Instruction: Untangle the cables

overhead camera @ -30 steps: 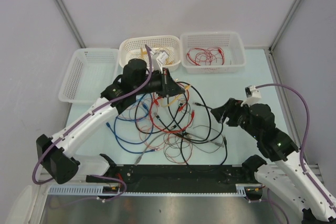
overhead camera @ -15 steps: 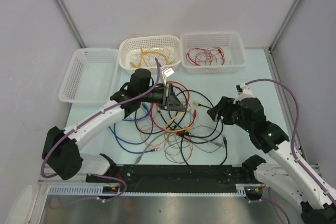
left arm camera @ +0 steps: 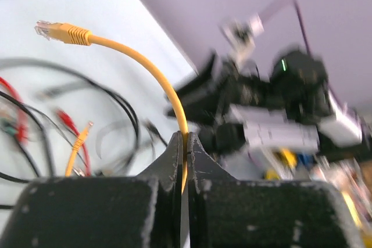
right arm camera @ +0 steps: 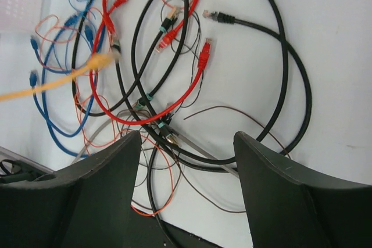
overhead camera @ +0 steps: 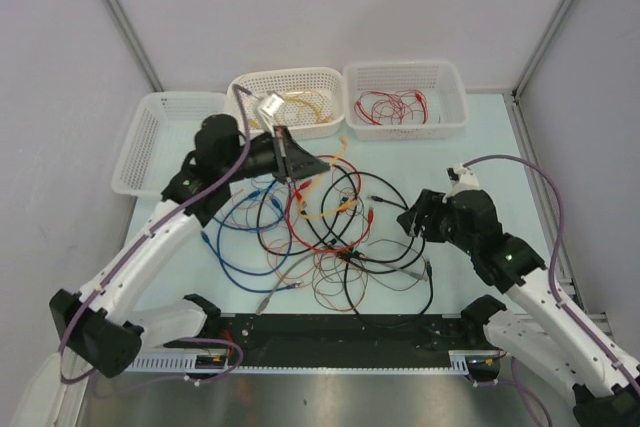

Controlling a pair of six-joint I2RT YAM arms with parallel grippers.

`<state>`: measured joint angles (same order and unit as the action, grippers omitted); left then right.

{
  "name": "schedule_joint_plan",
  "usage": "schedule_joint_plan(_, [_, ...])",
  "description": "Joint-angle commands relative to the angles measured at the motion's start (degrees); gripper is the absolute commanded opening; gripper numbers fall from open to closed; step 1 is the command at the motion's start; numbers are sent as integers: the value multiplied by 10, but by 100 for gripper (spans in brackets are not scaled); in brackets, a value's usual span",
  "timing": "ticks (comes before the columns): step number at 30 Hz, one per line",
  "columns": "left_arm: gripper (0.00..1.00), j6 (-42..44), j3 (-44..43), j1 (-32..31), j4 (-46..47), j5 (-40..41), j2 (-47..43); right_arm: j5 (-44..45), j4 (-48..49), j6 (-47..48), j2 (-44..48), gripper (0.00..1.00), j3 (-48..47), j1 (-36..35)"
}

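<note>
The cables point(overhead camera: 325, 227) lie tangled mid-table: red, black, blue, grey and thin orange loops with small plugs. My left gripper point(overhead camera: 315, 167) hangs above the tangle's far left side, near the baskets. It point(left arm camera: 185, 139) is shut on a yellow cable point(left arm camera: 145, 65), whose plug end arcs up free beyond the jaws. The cable's other stretch point(right arm camera: 58, 79) runs across the red and black loops. My right gripper point(overhead camera: 412, 219) hovers at the tangle's right edge. In the right wrist view it point(right arm camera: 186, 137) is open, with black loops point(right arm camera: 285, 85) and a grey cable below it.
Three white baskets stand along the back. The left basket point(overhead camera: 165, 142) holds nothing, the middle basket point(overhead camera: 290, 82) holds yellow cables, and the right basket point(overhead camera: 405, 72) holds red ones. A black rail point(overhead camera: 340, 327) runs along the near edge between the arm bases.
The left arm has swung back and to the left toward the baskets, drawing the yellow cable with it. The right gripper has shifted slightly and its jaws have narrowed a little.
</note>
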<state>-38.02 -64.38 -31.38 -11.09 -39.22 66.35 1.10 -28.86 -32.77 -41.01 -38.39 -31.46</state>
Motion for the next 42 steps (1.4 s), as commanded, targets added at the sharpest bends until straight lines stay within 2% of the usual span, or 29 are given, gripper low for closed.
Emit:
schedule_joint_plan(1, [0,-31,-52,54,59,94,-43,49,-2,-4,71,70,3,3])
schedule_joint_plan(8, [0,-58,-144,114,108,220,39,71,-1,-14,110,70,2,5])
schedule_joint_plan(11, [0,-50,-168,126,168,278,76,69,-1,-15,103,70,3,7])
schedule_joint_plan(15, [0,-64,-204,149,217,297,176,68,-1,-12,94,70,3,9])
schedule_joint_plan(20, [0,-102,-289,179,254,298,308,57,12,-7,81,70,2,19])
schedule_joint_plan(24, [1,-95,-403,187,238,322,420,42,21,-4,73,70,2,33])
schedule_joint_plan(25, [6,-89,-426,188,202,324,462,37,21,-1,72,70,2,37])
schedule_joint_plan(26, [28,-76,-447,188,186,324,475,36,21,2,73,70,1,40])
schedule_joint_plan(28, [47,-64,-477,188,156,324,492,36,16,5,75,70,0,48])
schedule_joint_plan(29, [62,-57,-473,188,154,328,486,37,12,5,78,70,0,49])
schedule_joint_plan(30, [68,-53,-452,188,153,349,476,36,10,7,79,71,1,51])
schedule_joint_plan(32, [99,-39,-425,188,162,367,434,32,7,7,76,70,1,52])
schedule_joint_plan(38, [100,12,-323,168,146,391,292,17,10,2,79,70,0,52])
schedule_joint_plan(41, [100,50,-249,111,133,390,237,24,9,1,99,70,-1,52])
schedule_joint_plan(42, [100,58,-207,70,133,390,207,32,7,2,106,70,-3,53])
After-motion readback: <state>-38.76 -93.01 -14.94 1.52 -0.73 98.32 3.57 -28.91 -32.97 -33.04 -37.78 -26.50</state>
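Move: The left hand holds a yellow cable high above the cable pile. The middle basket, where yellow cables already lie, is centred about 34 cm ahead, 12 cm left and 28 cm below it. The red-cable basket is 35 cm ahead and 21 cm right; the empty basket is 22 cm ahead and 41 cm left. The pile is nearly straight below, by some 32 cm. From the right hand the middle basket is roughly 34 cm ahead and 32 cm left. Forward in a fast arc, about 38 cm out and 10 cm left, the left hand carries the yellow cable to the middle basket, rising 12 cm before dipping again and swinging counter-clockwise. Its fingers open wide over the basket and let go of the cable; then it backs off and lifts slightly. The empty right hand eases up and right about 3 cm each, fingers staying open. ##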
